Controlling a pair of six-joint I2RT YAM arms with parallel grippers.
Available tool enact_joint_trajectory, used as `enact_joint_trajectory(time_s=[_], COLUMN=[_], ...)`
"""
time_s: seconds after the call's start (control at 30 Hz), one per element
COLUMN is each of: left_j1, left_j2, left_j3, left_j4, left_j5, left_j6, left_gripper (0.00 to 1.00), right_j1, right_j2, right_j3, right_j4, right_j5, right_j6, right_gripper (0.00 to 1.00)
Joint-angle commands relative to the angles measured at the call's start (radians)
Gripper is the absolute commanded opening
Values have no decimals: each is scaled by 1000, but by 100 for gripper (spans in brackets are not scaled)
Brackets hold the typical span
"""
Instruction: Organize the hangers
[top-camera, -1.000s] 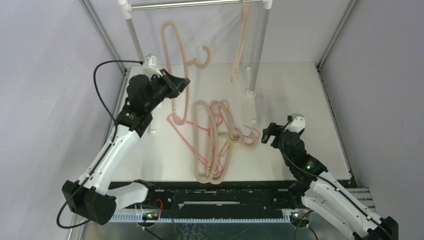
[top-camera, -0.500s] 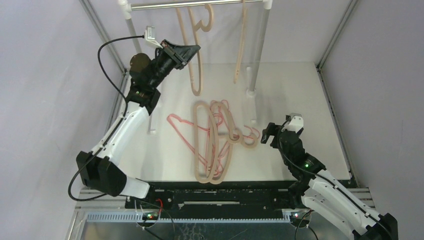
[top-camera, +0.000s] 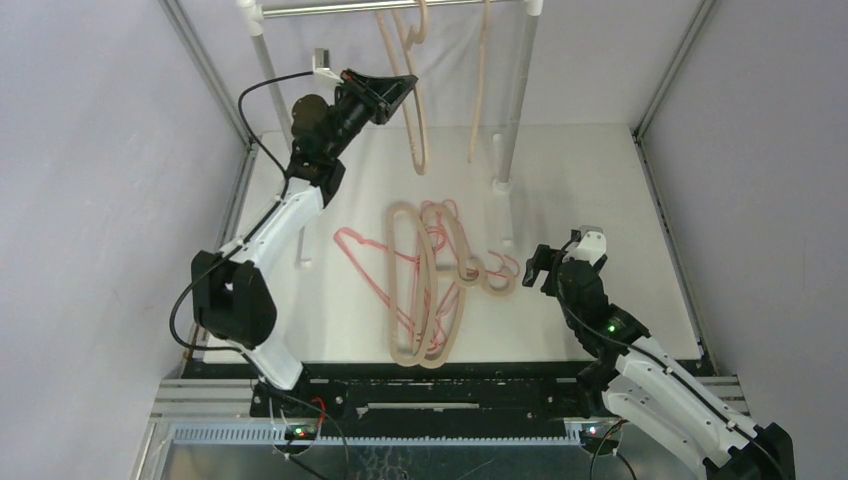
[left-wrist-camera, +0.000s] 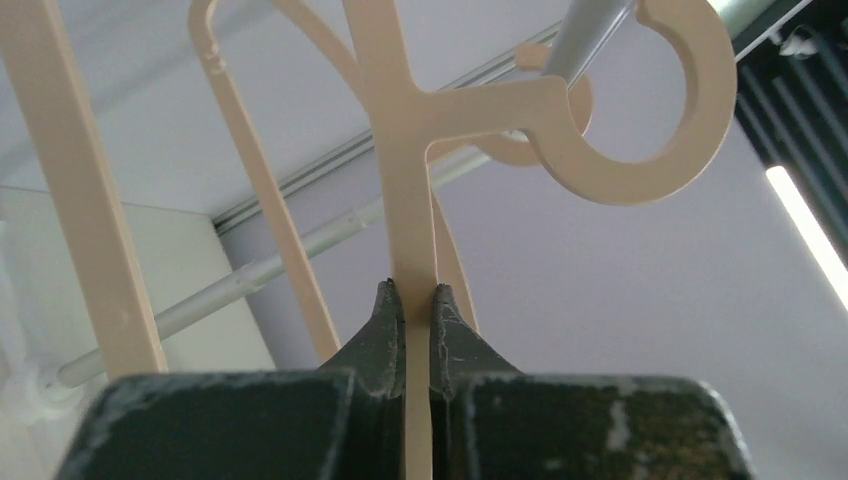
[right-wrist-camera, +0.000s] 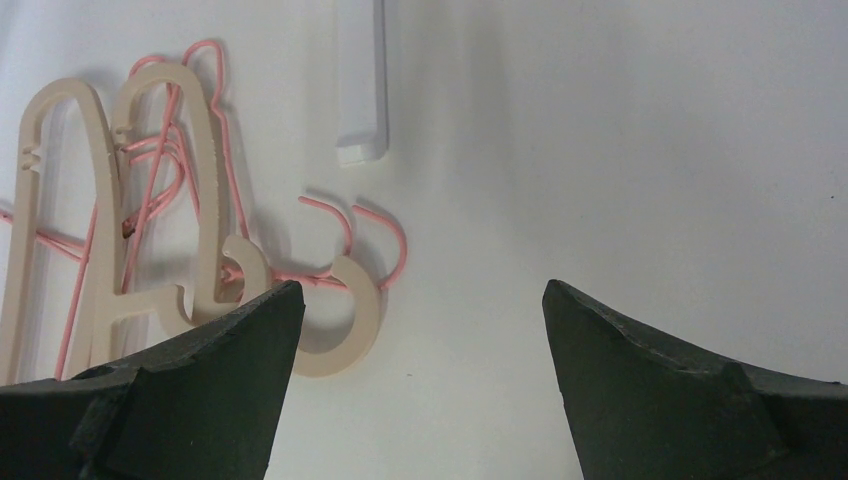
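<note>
My left gripper (top-camera: 402, 86) is shut on the stem of a beige hanger (top-camera: 416, 125), held upright just under the silver rail (top-camera: 330, 10). In the left wrist view its fingertips (left-wrist-camera: 412, 292) pinch that stem (left-wrist-camera: 405, 190). The hook (left-wrist-camera: 655, 165) reaches the rail (left-wrist-camera: 590, 35); I cannot tell if it rests on it. Another beige hanger (top-camera: 480, 95) hangs on the rail. A pile of beige hangers (top-camera: 412, 290) and pink wire hangers (top-camera: 360, 262) lies on the table. My right gripper (top-camera: 540, 268) stands open, low beside a beige hook (right-wrist-camera: 350, 335), nothing between its fingers (right-wrist-camera: 422, 290).
The rail stands on white posts at the left (top-camera: 265, 75) and the right (top-camera: 517, 100). A white foot of the rack (right-wrist-camera: 361, 90) lies just beyond the pile. Grey walls and metal frame bars close in both sides.
My left arm has lifted the beige hanger from above the table up and to the right, to the rail. The right arm and the pile have stayed put.
</note>
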Motion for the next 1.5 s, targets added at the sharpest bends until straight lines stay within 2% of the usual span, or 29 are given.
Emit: enact_joint_trajectory(time_s=[0.0, 0.37, 0.63, 0.77, 0.93, 0.97, 1.0, 1.13, 1.37, 1.47], left_j1=[-4, -14, -74, -100, -103, -103, -102, -99, -73, -55], left_j2=[31, 115, 252, 282, 239, 214, 190, 86, -151, -282], left_j3=[116, 195, 393, 426, 357, 332, 310, 237, 8, -132], left_j4=[119, 22, -151, -189, -178, -170, -166, -168, -159, -252], left_j5=[-23, -34, 42, 58, 58, 50, 39, 11, 1, -46], left_j6=[-98, -125, -66, -33, 29, 51, 78, 195, 390, 518], left_gripper=[0, 0, 0, 1, 17, 22, 32, 52, 74, 81], right_j1=[-4, -7, -8, -10, -12, -14, -15, -14, -14, -16], right_j2=[9, 11, 15, 6, -3, -2, 0, 6, 13, 2], right_j3=[34, 29, 24, 22, 15, 16, 15, 16, 16, 16], right_j4=[29, 33, 35, 28, 31, 32, 31, 39, 45, 42], right_j5=[11, 15, 16, 21, 21, 21, 20, 13, 6, 4], right_j6=[-12, -12, -5, -7, -6, -5, -6, -6, -9, -8], right_gripper=[98, 97, 97, 98, 100, 100, 100, 100, 100, 100])
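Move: Just ahead and above the left hand runs the rail: about 5 cm farther out and 7 cm up from the hand, which already pinches a beige hanger close to its neck. The hung hanger dangles some 9 cm to this hand's right and 5 cm ahead, and the right post's top elbow is about 16 cm right, 5 cm ahead. From the right hand that stretch of rail lies roughly 22 cm ahead, 21 cm left and 38 cm up. Lifting the held hanger about 2.5 cm while easing forward, the left hand then sinks back as it reaches on to the rail and sweeps some 7 cm to the right along it, towards the hung hanger. There the fingers open wide and let go of the beige hanger, and the hand draws about 7 cm back and some 6 cm left, rolling its left side up. ##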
